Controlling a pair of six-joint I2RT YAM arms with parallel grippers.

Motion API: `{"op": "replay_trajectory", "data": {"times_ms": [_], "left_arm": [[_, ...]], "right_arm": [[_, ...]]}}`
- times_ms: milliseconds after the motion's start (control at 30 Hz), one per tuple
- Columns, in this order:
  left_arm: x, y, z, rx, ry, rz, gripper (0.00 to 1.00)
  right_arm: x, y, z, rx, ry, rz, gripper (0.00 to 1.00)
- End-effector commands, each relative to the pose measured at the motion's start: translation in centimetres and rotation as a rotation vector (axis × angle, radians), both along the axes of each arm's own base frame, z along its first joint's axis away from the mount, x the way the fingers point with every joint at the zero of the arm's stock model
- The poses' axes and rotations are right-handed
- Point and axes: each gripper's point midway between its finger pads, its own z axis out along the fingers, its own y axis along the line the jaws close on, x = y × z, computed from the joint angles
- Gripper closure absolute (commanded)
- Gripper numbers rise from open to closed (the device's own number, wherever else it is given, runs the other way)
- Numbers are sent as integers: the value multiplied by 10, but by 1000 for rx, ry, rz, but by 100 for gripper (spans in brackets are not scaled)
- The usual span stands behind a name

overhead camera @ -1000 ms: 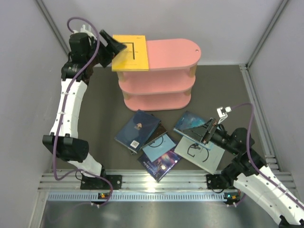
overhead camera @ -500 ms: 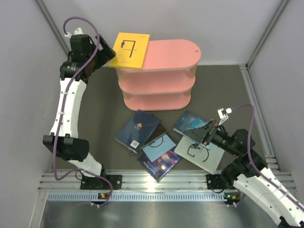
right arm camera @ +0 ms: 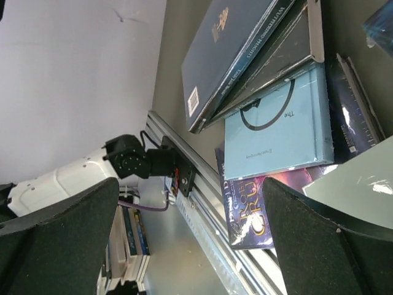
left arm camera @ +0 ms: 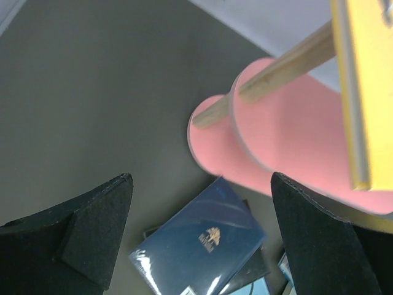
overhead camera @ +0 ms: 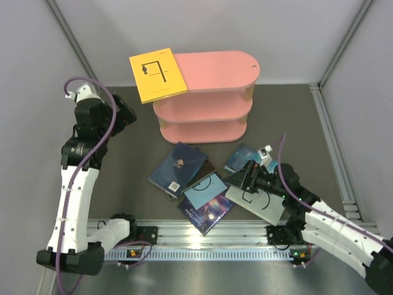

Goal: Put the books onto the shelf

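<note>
A bright yellow book (overhead camera: pixel 158 75) lies flat on the top board of the pink shelf (overhead camera: pixel 218 66), overhanging its left end. My left gripper (overhead camera: pixel 125 114) hangs open and empty to the left of the shelf, apart from it. Its wrist view looks down on the navy book (left arm camera: pixel 202 246), the shelf boards (left arm camera: pixel 288 123) and the yellow book's edge (left arm camera: pixel 368 92). On the floor in front of the shelf lie the navy (overhead camera: pixel 178 165), black (overhead camera: pixel 207 169), light blue (overhead camera: pixel 206 189), purple (overhead camera: pixel 209 211), pale grey (overhead camera: pixel 261 201) and teal (overhead camera: pixel 241 155) books. My right gripper (overhead camera: pixel 237 178) hovers open over them.
The aluminium rail (overhead camera: pixel 202 236) with both arm bases runs along the near edge, close to the purple book (right arm camera: pixel 252 212). Grey walls close in the left, back and right sides. In the right wrist view the light blue book (right arm camera: pixel 276 135) lies under the navy one (right arm camera: pixel 227 55).
My left gripper opened, let go of the yellow book and drew back down and left from the shelf. The book now rests on the top board. My right gripper moved left over the floor books.
</note>
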Motion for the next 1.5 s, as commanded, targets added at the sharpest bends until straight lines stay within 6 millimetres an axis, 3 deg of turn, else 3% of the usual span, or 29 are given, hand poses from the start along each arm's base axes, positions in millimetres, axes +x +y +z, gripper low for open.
{"op": "replay_trajectory", "data": {"times_ms": [0, 200, 300, 500, 700, 767, 833, 1100, 1300, 1467], "left_arm": [[-1, -4, -11, 33, -11, -59, 1], [10, -5, 11, 46, -53, -69, 1], [19, 11, 19, 69, -41, 29, 1], [59, 30, 33, 124, -22, 125, 3], [97, 44, 42, 135, -11, 160, 4], [112, 45, 35, 142, 9, 155, 4], [121, 43, 41, 140, -1, 144, 4], [158, 17, 22, 72, 17, 46, 7], [169, -16, 37, 65, -27, -11, 5], [178, -29, 42, 61, -40, -25, 5]], "right_arm": [[4, 19, 37, 90, -115, 34, 0], [2, 35, 41, 94, -127, 63, 0], [0, 38, 42, 94, -133, 66, 0], [-2, 30, 41, 60, -145, 47, 0], [0, 28, 53, 47, -179, 39, 0], [1, 29, 54, 42, -180, 43, 0], [2, 31, 58, 35, -193, 52, 0], [12, 33, 46, -20, -197, 47, 0], [14, 32, 37, -41, -192, 43, 0], [14, 31, 38, -39, -201, 44, 0]]}}
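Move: The yellow book lies flat on the shelf, its left side sticking out past the end. From the left hand it is about 11 cm ahead and 9 cm to the right, near the hand's own height. The shelf's top board is centred some 12 cm ahead and 21 cm right, just below hand level. The dark blue book is on the table, roughly 7 cm back, 13 cm right and 32 cm down. From the right hand, the yellow book is about 26 cm ahead, 25 cm left and 16 cm up. The yellow book's overhanging left edge is reached by the left hand, which dips slightly, swings forward about 17 cm past the shelf's end, bowing out to the left, then sweeps some 5 cm right, pushing on that edge with its right finger, fingers kept wide. The right hand, open above the loose books, shifts about 3 cm left, rises a little and settles. ##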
